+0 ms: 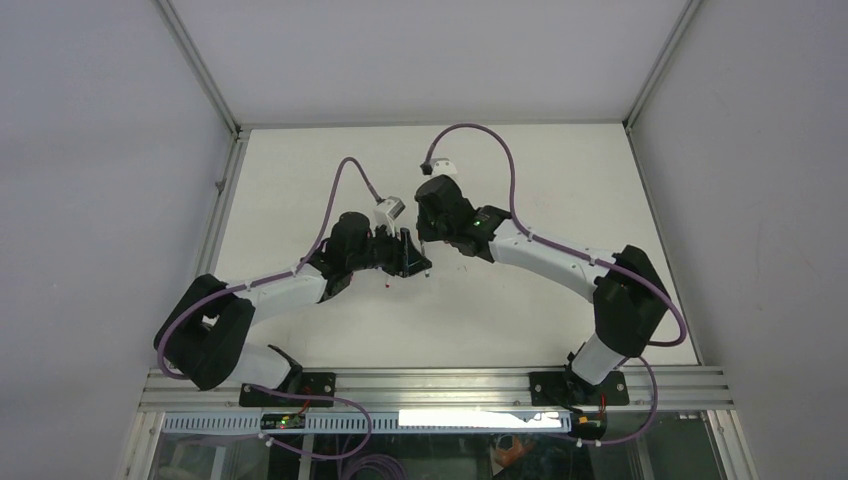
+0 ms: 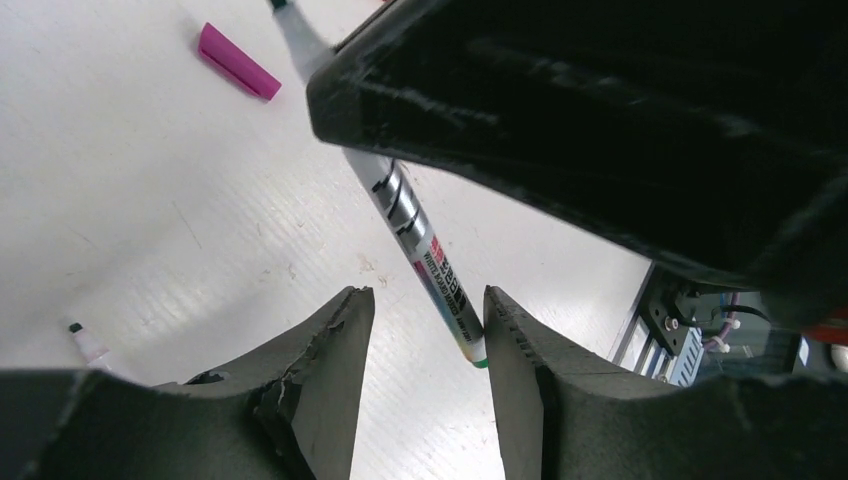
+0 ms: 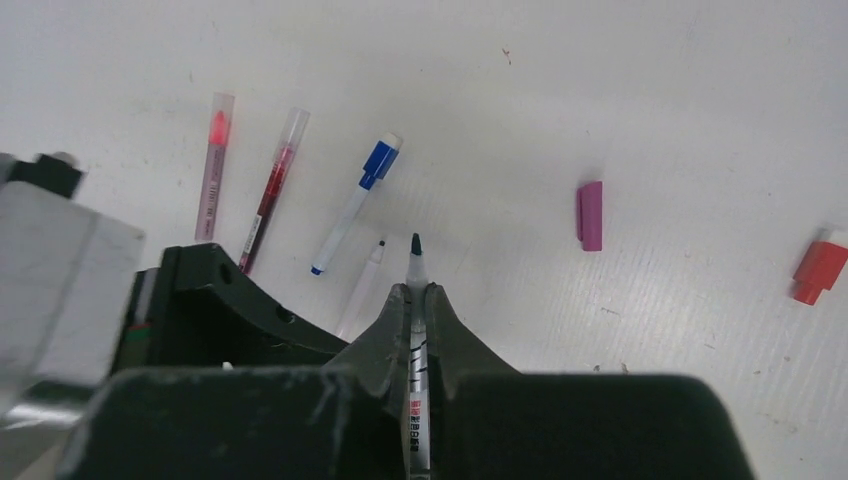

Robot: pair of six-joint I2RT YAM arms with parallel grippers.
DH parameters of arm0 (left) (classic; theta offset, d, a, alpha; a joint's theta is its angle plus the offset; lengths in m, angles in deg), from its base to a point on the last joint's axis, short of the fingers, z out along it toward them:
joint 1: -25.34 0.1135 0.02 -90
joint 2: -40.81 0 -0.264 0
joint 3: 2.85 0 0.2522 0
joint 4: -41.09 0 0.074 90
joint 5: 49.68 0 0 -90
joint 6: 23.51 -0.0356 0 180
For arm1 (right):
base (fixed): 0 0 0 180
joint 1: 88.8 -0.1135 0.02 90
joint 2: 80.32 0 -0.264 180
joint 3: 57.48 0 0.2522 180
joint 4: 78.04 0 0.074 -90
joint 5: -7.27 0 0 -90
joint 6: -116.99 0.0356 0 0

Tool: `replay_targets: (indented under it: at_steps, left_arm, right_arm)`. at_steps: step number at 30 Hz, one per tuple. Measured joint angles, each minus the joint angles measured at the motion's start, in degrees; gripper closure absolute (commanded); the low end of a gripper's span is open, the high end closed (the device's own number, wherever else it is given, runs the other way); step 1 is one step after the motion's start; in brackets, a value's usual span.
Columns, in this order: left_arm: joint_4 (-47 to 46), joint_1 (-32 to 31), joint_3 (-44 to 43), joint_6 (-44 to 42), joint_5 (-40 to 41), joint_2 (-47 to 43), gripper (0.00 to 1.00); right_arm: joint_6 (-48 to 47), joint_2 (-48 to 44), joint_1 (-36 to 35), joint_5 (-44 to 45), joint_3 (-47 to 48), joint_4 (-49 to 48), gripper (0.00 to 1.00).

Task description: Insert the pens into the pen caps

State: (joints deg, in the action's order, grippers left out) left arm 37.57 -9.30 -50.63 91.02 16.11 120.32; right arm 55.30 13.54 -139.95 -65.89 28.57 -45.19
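Observation:
My right gripper (image 3: 418,288) is shut on a white pen (image 3: 415,262) whose dark green tip pokes out past the fingers. In the left wrist view that same pen (image 2: 415,225) slants down from the right gripper's black body, and its green tail end lies between the fingers of my open left gripper (image 2: 425,297), against the right finger (image 2: 510,340). The two grippers meet above the table's middle, left gripper (image 1: 412,262) and right gripper (image 1: 425,240). A magenta cap (image 3: 590,215) and a red cap (image 3: 820,272) lie loose on the table.
On the table lie a pink pen (image 3: 212,165), a dark red pen (image 3: 272,190), a white pen with a blue cap on it (image 3: 355,205) and a thin white pen with a dark tip (image 3: 362,290). The left wrist view shows the magenta cap (image 2: 238,62).

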Motion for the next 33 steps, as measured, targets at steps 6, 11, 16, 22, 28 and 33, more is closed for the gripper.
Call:
replay_targets:
  at_steps: [6,11,16,22,28,33]
  left_arm:
    - [-2.4,-0.6,0.0,1.4,0.0,1.8,1.0]
    - [-3.5,-0.7,0.0,2.5,1.0,2.3,1.0]
    - [-5.1,-0.7,0.3,2.5,1.1,2.8,1.0]
    - [-4.1,-0.7,0.5,1.4,2.5,2.5,1.0]
    - [0.0,-0.7,2.2,-0.6,6.4,-0.1,1.0]
    - [2.2,-0.7,3.8,-1.6,7.5,-1.6,1.0]
  right_arm:
    - [-0.2,-2.3,0.0,0.6,0.0,-0.5,1.0]
    - [-0.3,-3.5,0.0,1.4,-0.9,-0.9,1.0]
    - [-0.4,-3.9,0.0,1.8,-1.4,-1.7,0.78]
    - [-1.5,-4.9,0.7,2.4,-3.0,-2.1,0.61]
    - [-2.5,-6.6,8.0,-0.1,-5.9,-2.2,0.63]
    - [-5.7,-3.0,10.3,-2.9,-4.8,-2.0,0.7]
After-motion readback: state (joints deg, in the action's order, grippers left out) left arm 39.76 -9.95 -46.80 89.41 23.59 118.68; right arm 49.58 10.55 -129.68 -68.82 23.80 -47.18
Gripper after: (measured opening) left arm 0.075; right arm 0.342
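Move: The green pen, pinched near its tip by the right hand, has its butt end between the left hand's open fingers, its middle about 4 cm ahead and 2 cm above that hand; on the table 9 cm below, the uncapped pen lies 8 cm left and 1 cm back. The purple cap is roughly 3 cm ahead of the right hand, 6 right, 14 below, with the red cap 11 cm farther right. The left hand stays nearly in place and closes its fingers on the green pen's butt end, while the right hand, still shut near the tip, rises a good 2 cm and then opens to let go of the pen. The right hand then swings about 6 cm right and 4 cm forward, fingers open, to come over the purple cap and starts to sink, as the left hand keeps its grip and takes the pen some 3 cm down and 2 to 3 cm left. ##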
